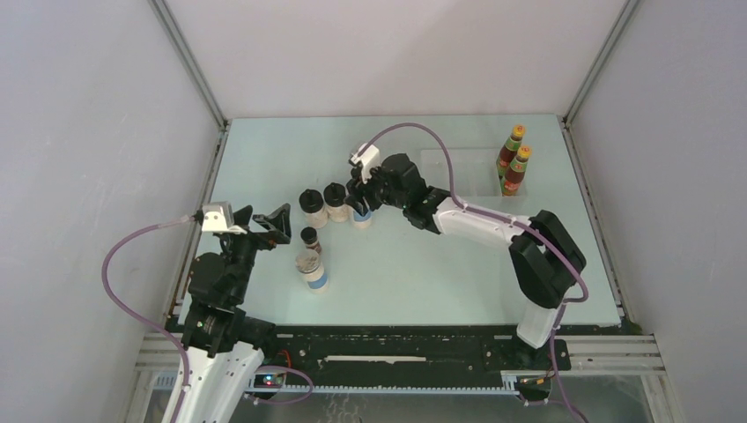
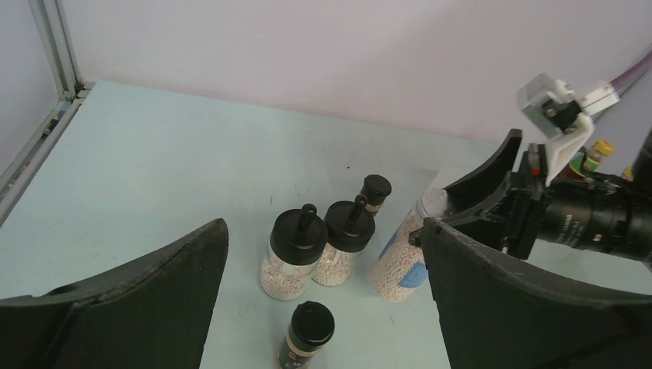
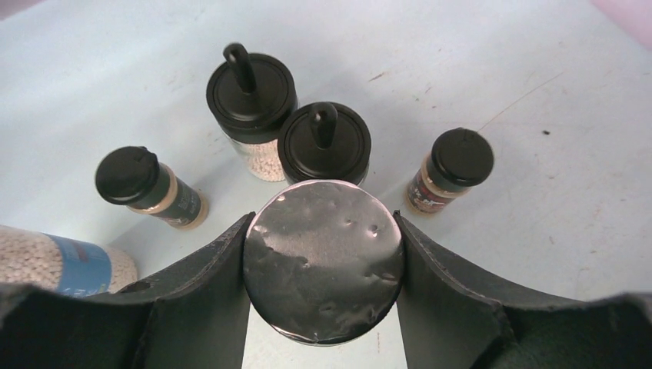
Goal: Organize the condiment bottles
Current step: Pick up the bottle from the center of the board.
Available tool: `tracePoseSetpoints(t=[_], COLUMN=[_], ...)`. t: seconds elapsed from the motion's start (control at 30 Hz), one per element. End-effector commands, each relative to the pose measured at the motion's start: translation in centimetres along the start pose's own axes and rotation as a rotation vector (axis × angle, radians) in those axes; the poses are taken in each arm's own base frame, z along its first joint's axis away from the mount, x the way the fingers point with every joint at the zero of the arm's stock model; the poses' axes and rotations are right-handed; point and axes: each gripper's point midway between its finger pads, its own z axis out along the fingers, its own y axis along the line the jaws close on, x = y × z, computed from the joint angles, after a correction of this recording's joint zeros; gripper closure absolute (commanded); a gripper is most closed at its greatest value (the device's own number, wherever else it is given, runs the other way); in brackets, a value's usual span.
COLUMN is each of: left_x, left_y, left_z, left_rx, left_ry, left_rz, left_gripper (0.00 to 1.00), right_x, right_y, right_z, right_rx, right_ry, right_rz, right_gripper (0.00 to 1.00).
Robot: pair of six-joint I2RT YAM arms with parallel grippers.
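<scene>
My right gripper (image 3: 323, 217) is shut on the grey lid of a blue-labelled jar (image 3: 323, 261), which is held up off the table (image 1: 361, 217). Just past it are two black-lidded pale jars (image 3: 251, 100) (image 3: 324, 146), with a tiny dark jar on either side (image 3: 146, 184) (image 3: 450, 169). A second blue-labelled jar (image 1: 312, 270) stands nearer the left arm, one tiny dark jar (image 1: 309, 238) right behind it. My left gripper (image 1: 264, 227) hangs open and empty to the left of this group, facing the jars (image 2: 296, 250). Two red sauce bottles (image 1: 515, 159) stand at the back right.
A faint clear rectangular outline (image 1: 458, 172) lies on the table beside the red bottles. Grey walls and metal frame rails (image 1: 211, 167) close in the pale green table (image 1: 440, 282) on three sides. The right arm (image 1: 493, 225) stretches across the table's middle.
</scene>
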Motion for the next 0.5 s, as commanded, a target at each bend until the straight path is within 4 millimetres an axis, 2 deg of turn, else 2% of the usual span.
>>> tracePoseSetpoints(t=[0.0,0.3,0.47], left_x=[-0.2,-0.2,-0.1], left_y=[-0.1,-0.3,-0.3], left_z=[-0.1,-0.1,-0.1], left_rx=[0.013,0.019,0.02], left_ry=[-0.015,-0.015,-0.012], left_rz=[0.017,0.014,0.014], left_gripper=[0.0,0.0,0.0], right_x=[-6.6,-9.4,-10.7], right_y=[-0.1,-1.3,-2.8], right_z=[-3.1,-6.6,-8.6], right_rx=[0.051,0.143,0.222], right_ry=[-0.161,-0.213,-0.241], right_rz=[-0.05,-0.074,-0.081], right_gripper=[1.0,1.0,1.0])
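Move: The right hand already holds the silver-lidded bottle just clear of the board. The white tray, where it seems to be going, lies about 18 cm ahead, 31 cm right and 14 cm below. The nearer black-lidded jar stands some 5 cm ahead and 6 cm left, the small black-capped bottle about 13 cm straight ahead, both roughly 10 cm lower. From the idle left hand the tray is about 31 cm ahead, 50 cm right and 26 cm down. Still gripping the bottle near its lid, the right hand lifts it about 7 cm, easing some 3 cm right. ##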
